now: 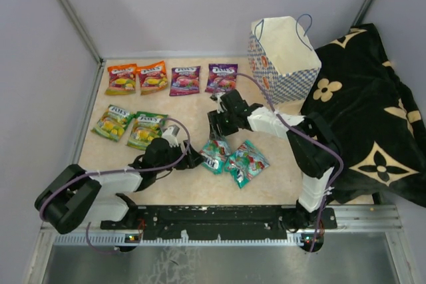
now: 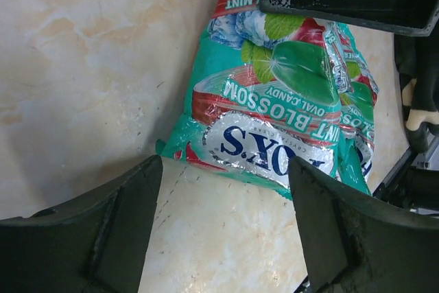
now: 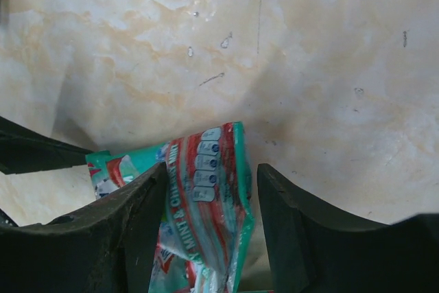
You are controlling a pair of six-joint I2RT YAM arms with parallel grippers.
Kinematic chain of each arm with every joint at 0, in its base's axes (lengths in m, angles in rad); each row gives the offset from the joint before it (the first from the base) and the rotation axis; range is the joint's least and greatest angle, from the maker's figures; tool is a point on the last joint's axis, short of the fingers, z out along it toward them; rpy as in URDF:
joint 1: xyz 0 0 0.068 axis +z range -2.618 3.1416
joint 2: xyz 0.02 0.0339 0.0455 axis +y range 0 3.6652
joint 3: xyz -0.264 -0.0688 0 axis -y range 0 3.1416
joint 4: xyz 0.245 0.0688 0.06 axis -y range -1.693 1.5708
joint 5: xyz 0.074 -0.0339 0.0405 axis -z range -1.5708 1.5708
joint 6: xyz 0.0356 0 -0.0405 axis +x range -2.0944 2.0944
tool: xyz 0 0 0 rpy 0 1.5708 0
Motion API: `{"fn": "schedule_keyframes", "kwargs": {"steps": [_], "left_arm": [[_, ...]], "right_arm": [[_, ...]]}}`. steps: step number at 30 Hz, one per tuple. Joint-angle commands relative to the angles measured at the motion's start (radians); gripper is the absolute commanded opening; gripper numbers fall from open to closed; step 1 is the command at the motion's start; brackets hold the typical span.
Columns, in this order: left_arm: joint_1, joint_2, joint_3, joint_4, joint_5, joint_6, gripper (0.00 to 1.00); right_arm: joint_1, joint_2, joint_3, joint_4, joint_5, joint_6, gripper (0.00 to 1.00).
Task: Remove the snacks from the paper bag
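Observation:
The paper bag (image 1: 283, 58) stands upright at the back of the table. Two teal snacks lie in a loose heap mid-table (image 1: 234, 158). My right gripper (image 1: 216, 139) is down over the heap's left packet (image 3: 206, 197). That packet's raised edge sits between its partly open fingers, against the left finger and apart from the right one. My left gripper (image 1: 193, 159) is low on the table just left of the heap, open, with bare tabletop between its fingers. The packet (image 2: 274, 101) lies just ahead of its tips. Six more snacks lie spread out at the back left.
Orange packets (image 1: 138, 78), purple packets (image 1: 203, 79) and green packets (image 1: 130, 126) lie in rows at the left. A black cloth with gold flowers (image 1: 373, 118) covers the right side, next to the bag. Walls enclose the table.

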Motion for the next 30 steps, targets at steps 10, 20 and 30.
{"fn": "schedule_keyframes", "kwargs": {"steps": [10,20,30], "left_arm": [[0.012,0.122,0.048,-0.006,0.020,-0.017,0.36],[0.065,0.223,0.195,-0.084,-0.070,0.038,0.01],[0.216,0.464,0.631,-0.238,-0.034,0.195,0.00]], "right_arm": [[-0.100,0.044,-0.079,0.156,-0.132,0.010,0.53],[-0.119,0.040,-0.191,0.302,-0.183,0.098,0.18],[-0.117,-0.038,-0.389,0.575,0.099,0.708,0.00]]}}
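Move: Just right of the left hand, about 6 cm over and 3 cm lower, lies the middle of the nearer-left mint packet. From the right hand that middle is some 6 cm back, 1 cm left and 4 cm below, its far end almost under the fingers. The second mint packet lies about 10 cm back and 9 cm right of the right hand; the purple packet is 18 cm ahead of it, about level sideways. Sinking nearly 4 cm while easing about 2 cm to the right, the right hand shuts its half-open fingers on the far end of the mint packet and pinches it, turning clockwise some 20 degrees. The left hand dips 2 cm beside the packet's near end while closing fully, then sweeps about 13 cm forward, away from the packet, rising late with empty fingers. ##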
